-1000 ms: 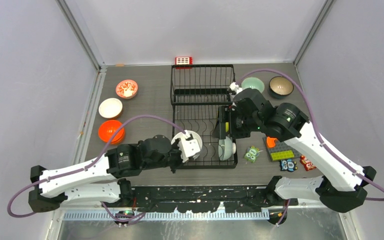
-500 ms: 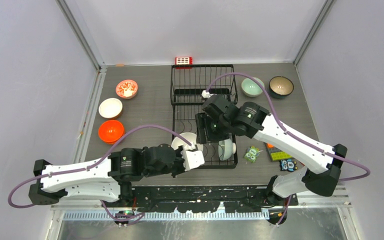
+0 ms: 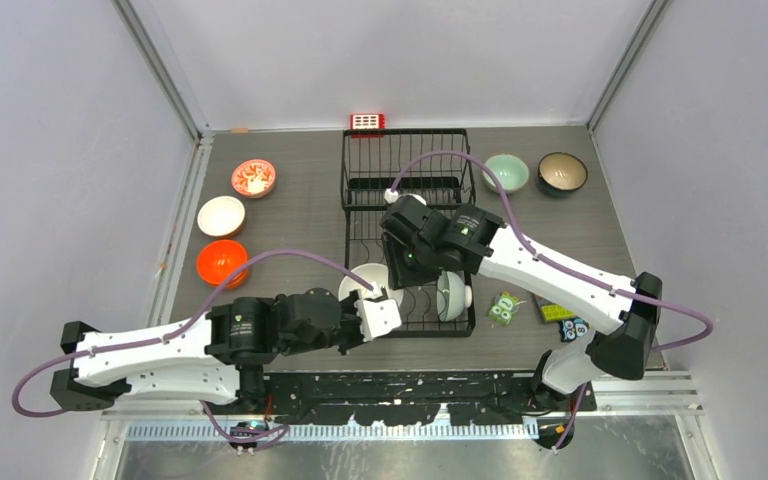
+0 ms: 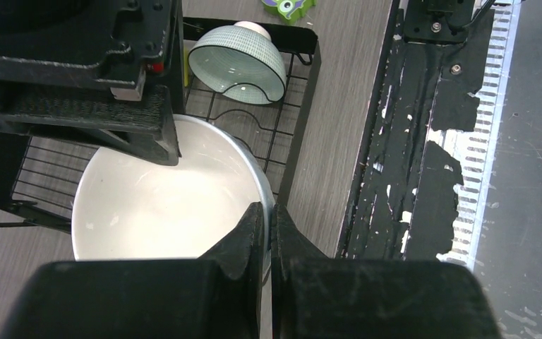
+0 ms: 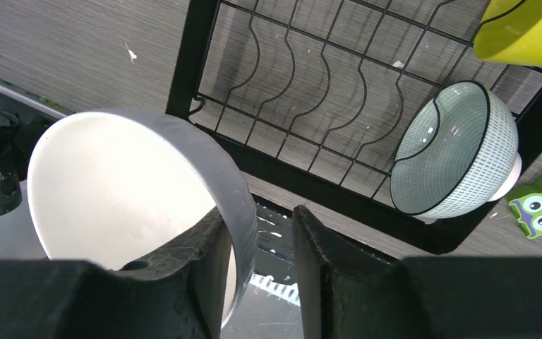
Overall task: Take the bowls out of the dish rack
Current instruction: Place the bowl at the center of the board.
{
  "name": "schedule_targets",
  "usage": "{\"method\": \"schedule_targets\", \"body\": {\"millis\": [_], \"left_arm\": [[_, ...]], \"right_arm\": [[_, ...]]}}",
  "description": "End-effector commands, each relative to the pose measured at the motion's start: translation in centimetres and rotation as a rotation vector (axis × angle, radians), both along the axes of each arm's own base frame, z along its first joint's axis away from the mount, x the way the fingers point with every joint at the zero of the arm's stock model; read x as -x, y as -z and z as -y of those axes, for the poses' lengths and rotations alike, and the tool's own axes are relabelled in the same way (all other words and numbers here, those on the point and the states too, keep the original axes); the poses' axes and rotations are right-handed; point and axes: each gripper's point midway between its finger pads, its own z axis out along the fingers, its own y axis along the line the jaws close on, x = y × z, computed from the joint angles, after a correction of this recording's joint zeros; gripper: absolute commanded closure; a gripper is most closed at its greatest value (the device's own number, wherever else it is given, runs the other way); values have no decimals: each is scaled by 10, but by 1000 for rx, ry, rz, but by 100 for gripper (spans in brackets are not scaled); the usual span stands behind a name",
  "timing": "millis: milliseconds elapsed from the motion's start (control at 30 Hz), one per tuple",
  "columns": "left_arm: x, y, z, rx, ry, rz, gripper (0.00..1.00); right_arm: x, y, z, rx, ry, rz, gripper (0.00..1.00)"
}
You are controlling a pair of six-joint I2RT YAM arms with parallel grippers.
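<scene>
My left gripper (image 4: pixel 268 212) is shut on the near rim of a plain white bowl (image 4: pixel 162 198), held just above the front left corner of the dish rack (image 3: pixel 405 180). My right gripper (image 5: pixel 261 213) is open and straddles the same bowl's (image 5: pixel 127 191) rim. One finger lies against the inside and a gap is left at the other. From above, the bowl (image 3: pixel 366 281) sits between both grippers. A mint patterned bowl (image 5: pixel 455 159) stands on edge in the rack, and a lime-yellow bowl (image 5: pixel 526 28) is behind it.
On the table's left lie a red-patterned bowl (image 3: pixel 253 178), a white bowl (image 3: pixel 221 215) and an orange bowl (image 3: pixel 223 262). At the back right sit a mint bowl (image 3: pixel 507 172) and a dark bowl (image 3: pixel 562 172). An owl card (image 3: pixel 504 308) and toy blocks (image 3: pixel 558 312) lie right of the rack.
My right arm has swung left from the rack's right side to the white bowl, its jaws narrowing around the rim. My left arm has held the bowl nearly still.
</scene>
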Motion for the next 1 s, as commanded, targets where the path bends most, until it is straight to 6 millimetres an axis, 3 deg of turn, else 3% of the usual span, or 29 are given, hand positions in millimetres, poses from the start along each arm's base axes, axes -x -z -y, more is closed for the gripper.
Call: {"method": "schedule_targets", "body": {"millis": [0, 233, 267, 300, 400, 467, 500, 533, 667, 800, 967], "left_arm": [[-4, -27, 4, 98, -14, 35, 100], [-6, -29, 1, 121, -47, 26, 100], [-7, -29, 0, 128, -58, 24, 100], [-8, -30, 0, 137, -67, 21, 91], [-11, -37, -3, 165, -105, 7, 41], [-12, -43, -6, 193, -127, -4, 23], [-13, -47, -7, 211, -139, -10, 6], [-14, -51, -9, 228, -150, -11, 1], [-12, -72, -18, 338, -187, -59, 0], [-10, -94, -34, 461, -194, -70, 0], [-18, -84, -57, 484, -268, -59, 0]], "right_arm": [[-2, -5, -10, -8, -26, 45, 62], [2, -5, -11, 18, -48, 67, 98], [2, -8, -10, 17, -45, 75, 99], [1, -11, -8, 16, -40, 82, 99], [-1, -23, -2, 5, -22, 117, 99], [-3, -32, 4, 2, -11, 140, 99], [-2, -36, 8, 3, -11, 150, 99], [-2, -39, 13, 7, -8, 160, 99], [0, -56, 39, 33, 11, 214, 99], [1, -76, 79, 92, 49, 289, 99], [-12, -91, 151, 247, 163, 373, 99]]}}
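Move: The white bowl is still held by its near rim in the left fingers, its middle about 5 cm ahead of that hand and a little below. From the right hand, whose half-open fingers straddle the bowl's right rim, its middle lies some 6 cm to the left and 1 cm back. In the rack, roughly 15 cm below the right hand, the pale green bowl stands 11 cm right and 3 cm back, the yellow bowl 10 cm right and 10 cm ahead. The white bowl changes hands: the right fingers shut on its right rim while that hand eases down about 1 cm, then the left fingers open wide and let go of the near rim. The left hand backs off upwards some 8 cm and about 4 cm left, fingertips tilting up, as the right carries the bowl about 9 cm right and 7 cm up above the rack, tipping up some 15 degrees. ##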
